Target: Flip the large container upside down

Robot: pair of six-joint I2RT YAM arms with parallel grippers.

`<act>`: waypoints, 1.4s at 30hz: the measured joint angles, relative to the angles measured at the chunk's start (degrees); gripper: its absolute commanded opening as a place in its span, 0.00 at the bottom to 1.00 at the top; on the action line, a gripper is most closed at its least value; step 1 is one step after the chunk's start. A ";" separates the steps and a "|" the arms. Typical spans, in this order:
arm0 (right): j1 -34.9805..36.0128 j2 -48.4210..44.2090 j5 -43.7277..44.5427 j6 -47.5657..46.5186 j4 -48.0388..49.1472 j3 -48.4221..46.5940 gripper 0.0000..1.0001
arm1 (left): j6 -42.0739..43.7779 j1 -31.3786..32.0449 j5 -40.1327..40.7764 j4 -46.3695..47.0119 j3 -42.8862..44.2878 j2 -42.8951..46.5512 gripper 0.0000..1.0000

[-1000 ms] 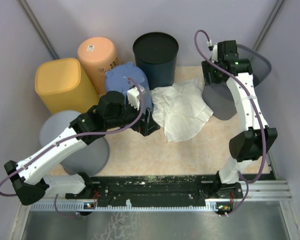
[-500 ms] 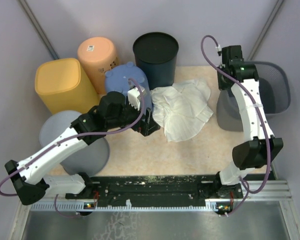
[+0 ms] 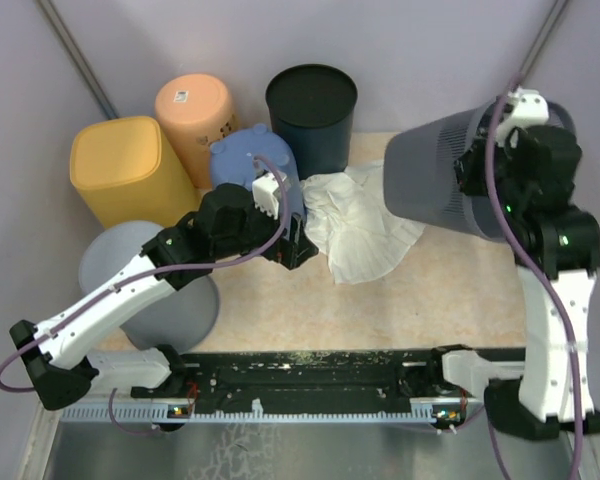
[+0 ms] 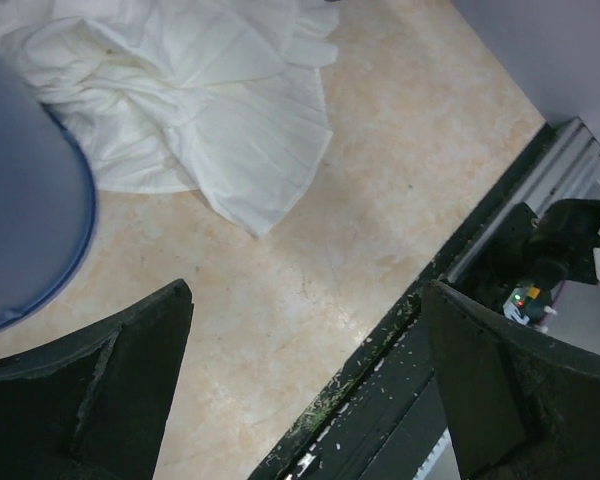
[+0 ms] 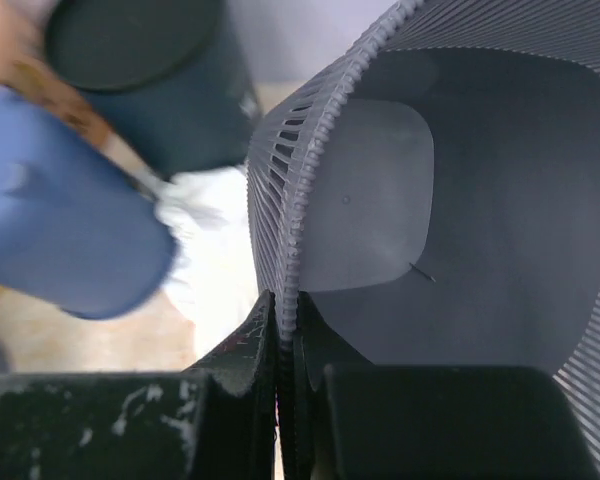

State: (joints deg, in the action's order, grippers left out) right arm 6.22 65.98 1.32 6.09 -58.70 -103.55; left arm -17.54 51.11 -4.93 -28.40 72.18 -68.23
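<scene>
The large container is a dark grey ribbed bin, held off the table at the right and tipped on its side, base pointing left and mouth to the right. My right gripper is shut on its rim. The right wrist view shows the ribbed rim pinched between the fingers of the right gripper, with the large container's smooth inside beyond. My left gripper hovers open over the table beside a white cloth. The left wrist view shows nothing between the left gripper's fingers.
A blue container, a dark navy bin, an orange one, a yellow one and a grey round one crowd the back left. The cloth lies mid-table. A black rail runs along the front.
My right gripper has closed on the bin's rim, lifted the bin from the table's right edge and tipped it onto its side. The left arm has not moved.
</scene>
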 measured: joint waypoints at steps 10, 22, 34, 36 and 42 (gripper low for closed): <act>-0.02 -21.44 -19.50 13.75 12.48 19.02 0.00 | -1.22 -4.00 11.15 -8.13 4.22 7.15 1.00; 0.04 -29.29 -41.44 48.02 41.55 51.87 0.00 | -8.74 -6.54 8.11 -11.74 5.03 12.81 1.00; 0.04 -33.05 -40.39 83.97 89.61 82.42 0.00 | -13.00 -6.62 6.95 -14.19 5.20 14.23 1.00; 0.04 -33.11 -39.08 87.95 97.26 86.40 0.00 | -14.36 -6.64 6.58 -15.76 5.53 13.38 1.00; 0.04 -30.56 -36.57 98.16 116.24 97.20 0.00 | -16.59 -6.64 4.44 -17.00 5.62 13.49 1.00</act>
State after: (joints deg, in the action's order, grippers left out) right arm 6.26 35.42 -35.24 104.25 57.54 -6.35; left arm -34.13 44.47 -0.49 -45.41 77.80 -54.74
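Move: The right hand already pinches the rim of the large grey container, whose middle lies about 11 cm ahead, 3 cm left and 11 cm below. Its destination, the clear table, is roughly 12 cm back, 25 cm left and 40 cm down; the white cloth lies 7 cm ahead, 13 cm left. From the left hand, the container is about 17 cm ahead and 26 cm right, near level; the blue container is 16 cm ahead, 9 cm left. Right hand swings the pinched rim about 12 cm left, down and back, rolling 90°; left hand shifts left. ##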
